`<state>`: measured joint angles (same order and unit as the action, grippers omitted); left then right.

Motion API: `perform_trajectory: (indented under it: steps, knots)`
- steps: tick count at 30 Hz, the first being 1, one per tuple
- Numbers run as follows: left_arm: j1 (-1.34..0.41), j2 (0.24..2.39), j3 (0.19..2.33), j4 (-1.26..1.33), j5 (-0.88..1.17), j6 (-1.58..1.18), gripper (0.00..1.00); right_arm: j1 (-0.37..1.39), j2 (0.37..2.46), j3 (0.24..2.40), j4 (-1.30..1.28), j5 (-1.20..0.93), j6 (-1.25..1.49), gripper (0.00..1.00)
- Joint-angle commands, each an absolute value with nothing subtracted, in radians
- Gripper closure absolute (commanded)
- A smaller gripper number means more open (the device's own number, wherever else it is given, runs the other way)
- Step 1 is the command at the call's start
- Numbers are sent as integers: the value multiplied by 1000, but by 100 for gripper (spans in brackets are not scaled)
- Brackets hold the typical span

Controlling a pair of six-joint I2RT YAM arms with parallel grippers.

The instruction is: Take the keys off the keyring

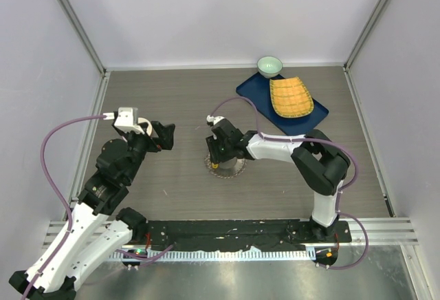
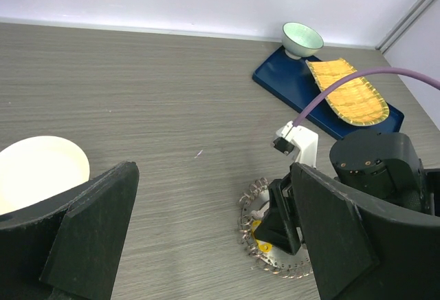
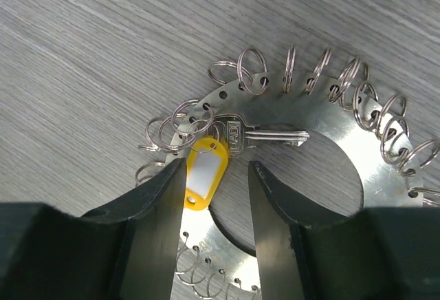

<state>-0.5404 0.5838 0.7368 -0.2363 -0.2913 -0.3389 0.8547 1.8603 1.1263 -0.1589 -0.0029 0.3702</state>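
The keyring (image 3: 330, 142) is a flat silver ring plate lying on the table, fringed with several small wire split rings. One silver key (image 3: 268, 136) with a yellow tag (image 3: 205, 179) lies on its inner edge. My right gripper (image 3: 218, 176) points down over it, open, with the jaws on either side of the tag. The left finger is against the tag and the right finger stands apart from it. From above, the right gripper (image 1: 218, 154) covers most of the keyring (image 1: 225, 167). My left gripper (image 1: 165, 135) hovers to the left, wide open and empty, facing the back wall.
A small green bowl (image 1: 269, 65) and a blue tray (image 1: 258, 90) carrying a yellow woven dish (image 1: 290, 97) stand at the back right. A white round dish (image 2: 41, 169) shows at the left of the left wrist view. Grey walls close in the table.
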Motion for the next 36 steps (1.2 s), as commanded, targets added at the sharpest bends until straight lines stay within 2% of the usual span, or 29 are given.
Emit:
perform_trajectory:
  steps: [1,8,11,15,17,26,36]
  knots:
    - [-538,583,742,-195,-285,-350,2,877,1888,1163,-173,64,390,54]
    - [-538,583,742,-196,-284,-350,2,899,1899,1169,-184,100,414,60]
    - [-538,583,744,-195,-284,-350,2,917,1908,1180,-205,144,414,67]
    - [-538,584,741,-193,-281,-348,2,920,1905,1203,-244,213,416,90]
    - [-538,583,738,-189,-276,-344,2,920,1891,1212,-268,242,407,99]
    - [-538,566,718,-160,-258,-330,2,920,1726,1270,-348,287,296,99]
    - [-538,574,712,-153,-235,-325,3,920,1625,1217,-353,264,288,99]
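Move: The yellow key tag lies almost under the right fingertips, about 1 cm left and 1 cm below, between the half-open fingers. Its key lies some 3 cm ahead of the hand; the metal ring plate they hang on is centred about 3 cm right and 1 cm forward; the blue tray is roughly 20 cm ahead and 25 cm right. From the left hand the tag is about 15 cm right, 2 cm farther out and 28 cm below. The yellow tag is pinched between the right fingertips, which settle barely half a centimetre onto it and close from half open to shut. Keeping that grip, the right hand goes up about 9 cm off the table, drifting some 2 cm to the right as it tilts roughly 15 degrees so the fingers point more forward. ##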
